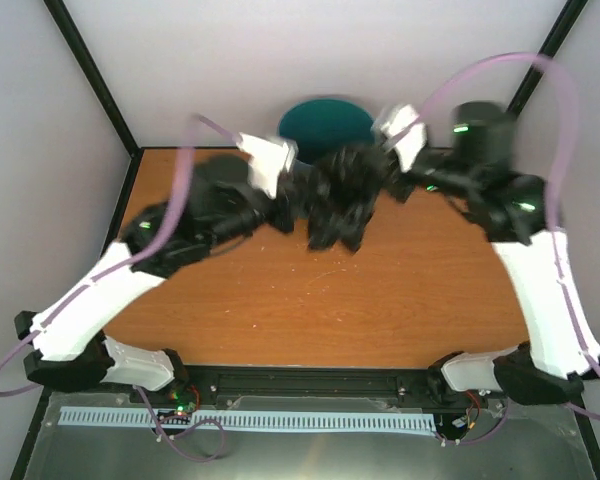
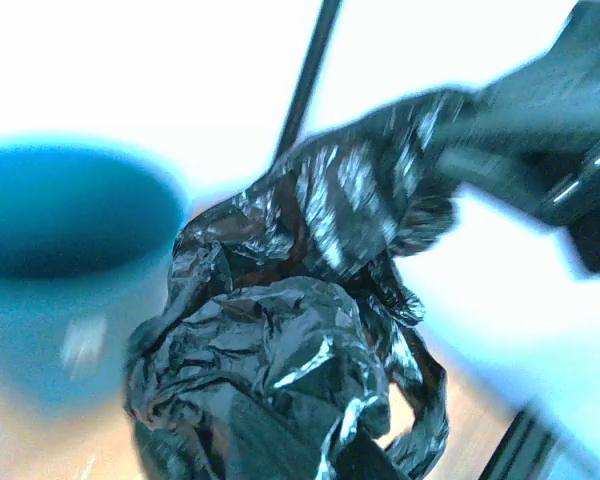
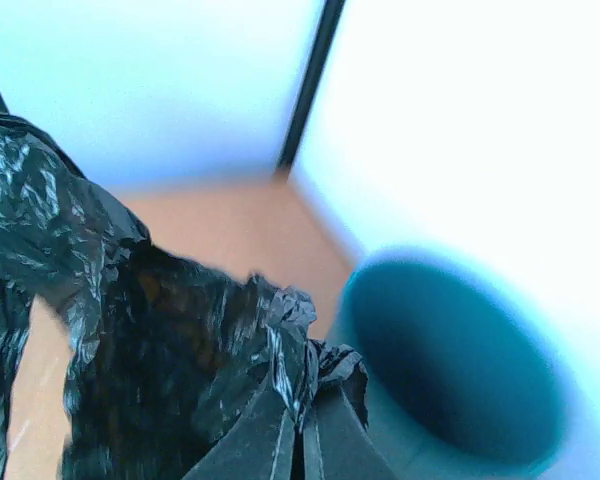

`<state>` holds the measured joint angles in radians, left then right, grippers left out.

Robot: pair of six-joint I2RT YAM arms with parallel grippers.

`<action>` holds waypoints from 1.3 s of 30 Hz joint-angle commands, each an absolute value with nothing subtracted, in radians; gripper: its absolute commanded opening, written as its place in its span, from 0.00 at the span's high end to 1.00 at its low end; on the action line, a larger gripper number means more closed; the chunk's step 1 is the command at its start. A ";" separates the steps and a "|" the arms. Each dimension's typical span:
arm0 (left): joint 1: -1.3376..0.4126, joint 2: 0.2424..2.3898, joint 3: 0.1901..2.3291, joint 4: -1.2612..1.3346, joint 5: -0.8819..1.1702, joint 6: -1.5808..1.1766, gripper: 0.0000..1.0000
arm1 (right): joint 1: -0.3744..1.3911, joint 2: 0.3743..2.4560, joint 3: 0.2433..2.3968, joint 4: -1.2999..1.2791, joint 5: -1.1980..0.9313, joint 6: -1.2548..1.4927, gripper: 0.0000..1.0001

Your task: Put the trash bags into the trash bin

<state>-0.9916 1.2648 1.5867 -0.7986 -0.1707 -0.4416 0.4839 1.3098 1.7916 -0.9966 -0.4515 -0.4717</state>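
Observation:
The black wrinkly trash bag (image 1: 342, 195) hangs bunched between my two arms, lifted off the table just in front of the teal trash bin (image 1: 325, 122) at the back edge. My left gripper (image 1: 298, 195) is shut on the bag's left side; the bag (image 2: 270, 370) fills the left wrist view, with the bin (image 2: 65, 215) to its left. My right gripper (image 1: 392, 178) is shut on the bag's right side. In the right wrist view its fingers (image 3: 250, 452) pinch a fold of the bag (image 3: 160, 340), and the bin's open mouth (image 3: 450, 370) lies just to the right.
The orange wooden table (image 1: 320, 300) ends at grey walls and black frame posts (image 1: 90, 75) at the back corners. The bin stands against the back wall. My right arm (image 2: 540, 130) crosses the upper right of the left wrist view.

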 commanded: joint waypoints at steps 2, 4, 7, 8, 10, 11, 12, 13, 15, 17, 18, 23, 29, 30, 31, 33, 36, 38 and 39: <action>-1.090 1.299 1.955 -0.811 -0.078 -0.213 0.99 | 0.478 1.147 2.022 -0.869 -0.464 -0.367 0.97; -1.099 1.247 1.725 -0.741 -0.043 -0.214 0.99 | 0.479 0.985 1.726 -0.727 -0.392 -0.398 0.97; -1.101 1.169 1.264 -0.627 -0.019 -0.281 0.99 | 0.478 0.798 1.271 -0.702 -0.247 -0.545 0.97; -1.103 1.151 1.141 -0.605 -0.026 -0.314 0.99 | 0.477 0.759 1.131 -0.721 -0.189 -0.592 0.97; -1.107 1.098 0.978 -0.597 -0.025 -0.372 0.99 | 0.479 0.690 0.954 -0.790 -0.156 -0.666 0.97; -1.110 1.059 0.944 -0.616 -0.039 -0.396 0.99 | 0.479 0.651 0.922 -0.839 -0.201 -0.692 0.97; -1.110 1.008 0.937 -0.644 -0.060 -0.416 0.99 | 0.479 0.608 0.928 -0.901 -0.279 -0.711 0.97; -1.111 0.959 0.955 -0.678 -0.087 -0.432 0.99 | 0.479 0.553 0.956 -0.954 -0.356 -0.722 0.97; -1.112 0.837 1.010 -0.722 -0.137 -0.457 0.99 | 0.478 0.521 1.080 -1.025 -0.498 -0.693 0.97; -1.112 0.765 1.050 -0.726 -0.138 -0.464 0.99 | 0.477 0.554 1.198 -1.070 -0.558 -0.649 0.97; -1.112 0.747 1.064 -0.730 -0.133 -0.466 0.99 | 0.476 0.568 1.234 -1.079 -0.580 -0.627 0.97; -1.112 0.781 1.084 -0.774 -0.124 -0.469 0.99 | 0.471 0.599 1.240 -1.002 -0.593 -0.490 0.97; -1.111 0.899 1.027 -0.706 -0.154 -0.502 0.99 | 0.469 0.704 1.124 -0.887 -0.337 -0.302 0.97; -1.108 0.942 1.034 -0.708 -0.172 -0.515 0.99 | 0.469 0.734 1.104 -0.882 -0.315 -0.283 0.97; -1.101 0.986 1.056 -0.714 -0.184 -0.523 0.99 | 0.469 0.769 1.090 -0.878 -0.285 -0.269 0.97; -1.043 1.106 1.141 -0.731 -0.158 -0.503 0.99 | 0.468 0.848 1.101 -0.876 -0.237 -0.262 0.97; -0.969 1.236 1.422 -0.775 -0.161 -0.399 0.99 | 0.455 0.998 1.292 -0.899 -0.157 -0.315 0.97; -0.966 1.322 1.759 -0.804 -0.199 -0.305 0.99 | 0.425 1.130 1.628 -0.926 -0.114 -0.359 0.97; -0.967 1.364 1.937 -0.816 -0.193 -0.264 0.99 | 0.417 1.199 1.815 -0.955 -0.107 -0.377 0.97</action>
<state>-0.9871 1.2945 1.3773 -0.8318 -0.1516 -0.4313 0.4564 1.0584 1.3003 -0.9833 -0.2260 -0.3325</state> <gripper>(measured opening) 0.010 0.031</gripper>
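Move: The trash bag hangs bunched between my two shut grippers, its middle about 9 cm right of my left hand and 8 cm left of my right, a little back and 6 to 8 cm down. The trash bin stands on the table beyond it: some 29 cm ahead, 8 cm right and 26 cm below my left hand; from my right hand, about 25 cm ahead, 10 cm left and 29 cm below. I flap the trash bag with both hands, keeping its edges pinched: up about 15 cm, sharply down some 35 to 40, up again while drawing back from the bin and spreading my hands apart, then down once more as both come forward. The fingertips tip up on each rise and down on each drop. ##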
